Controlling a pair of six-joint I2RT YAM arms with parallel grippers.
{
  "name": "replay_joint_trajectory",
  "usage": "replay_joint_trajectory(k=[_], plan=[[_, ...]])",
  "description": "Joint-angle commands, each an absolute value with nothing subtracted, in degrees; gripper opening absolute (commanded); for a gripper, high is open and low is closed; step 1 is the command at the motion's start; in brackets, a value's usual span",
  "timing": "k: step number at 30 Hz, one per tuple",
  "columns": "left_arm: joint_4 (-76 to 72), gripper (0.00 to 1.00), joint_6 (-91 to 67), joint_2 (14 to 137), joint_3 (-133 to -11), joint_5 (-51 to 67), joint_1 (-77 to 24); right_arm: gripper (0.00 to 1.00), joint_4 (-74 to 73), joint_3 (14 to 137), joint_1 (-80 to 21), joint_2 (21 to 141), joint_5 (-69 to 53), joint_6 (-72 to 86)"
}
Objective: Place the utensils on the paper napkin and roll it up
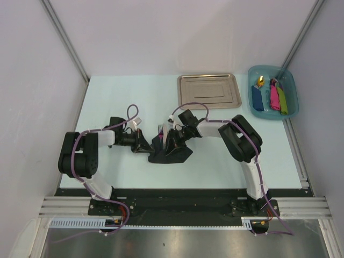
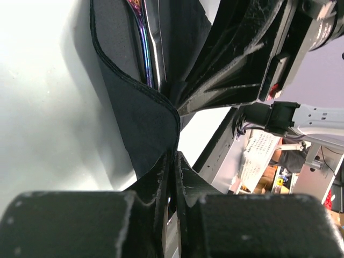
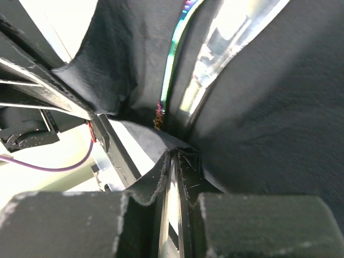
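The black paper napkin [image 1: 171, 151] lies crumpled and folded up at the table's middle, with both grippers pinching it from opposite sides. Fork tines [image 1: 160, 129] stick out of its far end. My left gripper [image 1: 145, 144] is shut on the napkin's left edge [image 2: 141, 115], and the jaws meet on the paper [image 2: 174, 157]. My right gripper [image 1: 175, 137] is shut on a fold of the napkin [image 3: 252, 123], with its tips [image 3: 180, 156] closed on the paper. The utensils lie inside the fold: an iridescent handle [image 2: 143, 40] and shiny strips [image 3: 173, 67].
A shiny steel tray [image 1: 209, 90] sits at the back centre. A teal bin [image 1: 272, 91] at the back right holds blue, pink and green items. The right arm's gripper body [image 2: 242, 59] fills the left wrist view's upper right.
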State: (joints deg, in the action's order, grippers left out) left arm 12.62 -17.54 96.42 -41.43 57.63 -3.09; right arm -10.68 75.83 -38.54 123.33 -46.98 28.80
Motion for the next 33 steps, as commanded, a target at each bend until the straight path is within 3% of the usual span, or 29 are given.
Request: replay_joint_trajectory(k=[1,17,23,27,33], plan=[[11.42,0.11,-18.72,95.71,-42.01,57.57,-3.16,0.11,-7.56,77.26,-40.08,122.87,-48.25,30.15],[14.59,0.18,-17.32,95.54,-41.48,54.67,-0.7,0.1,-11.77,76.73,-40.26,120.33,-44.39,26.9],[14.15,0.29,-16.17,92.56,-41.04,51.08,2.8,0.1,-13.27,73.92,-38.76,117.86,-43.68,25.49],[16.85,0.49,-10.93,90.18,-42.88,49.13,3.96,0.1,-13.27,73.3,-38.67,118.12,-43.68,25.14],[22.84,0.52,1.73,85.61,-44.29,50.88,3.69,0.11,-12.39,73.56,-39.29,118.74,-44.21,25.75]])
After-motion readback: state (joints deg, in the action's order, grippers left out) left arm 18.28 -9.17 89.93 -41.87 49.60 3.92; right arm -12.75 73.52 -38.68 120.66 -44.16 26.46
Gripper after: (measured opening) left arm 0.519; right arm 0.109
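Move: The left fingers already pinch the napkin's rolled-in left edge; the napkin's middle lies about 7 cm to the right, roughly level fore and aft and 3 cm lower. The fork lies some 4 cm right and 4 cm ahead of the left hand, the knife about 6 cm right and 4 cm ahead. The right fingers hold the near fold, with the napkin's middle almost beneath, 1 cm ahead and 2 cm below; the fork is about 6 cm ahead and 3 cm left, the knife 6 cm ahead and 1 cm left. The left fingers let go of the napkin's edge, opening to about half as the hand eases, then quickens, some 5 cm left and 2 cm forward, away from the utensils. Meanwhile the right hand keeps its pinch on the fold by the handle ends, working it just under 2 cm left and slightly back, then some 3 cm right again. ##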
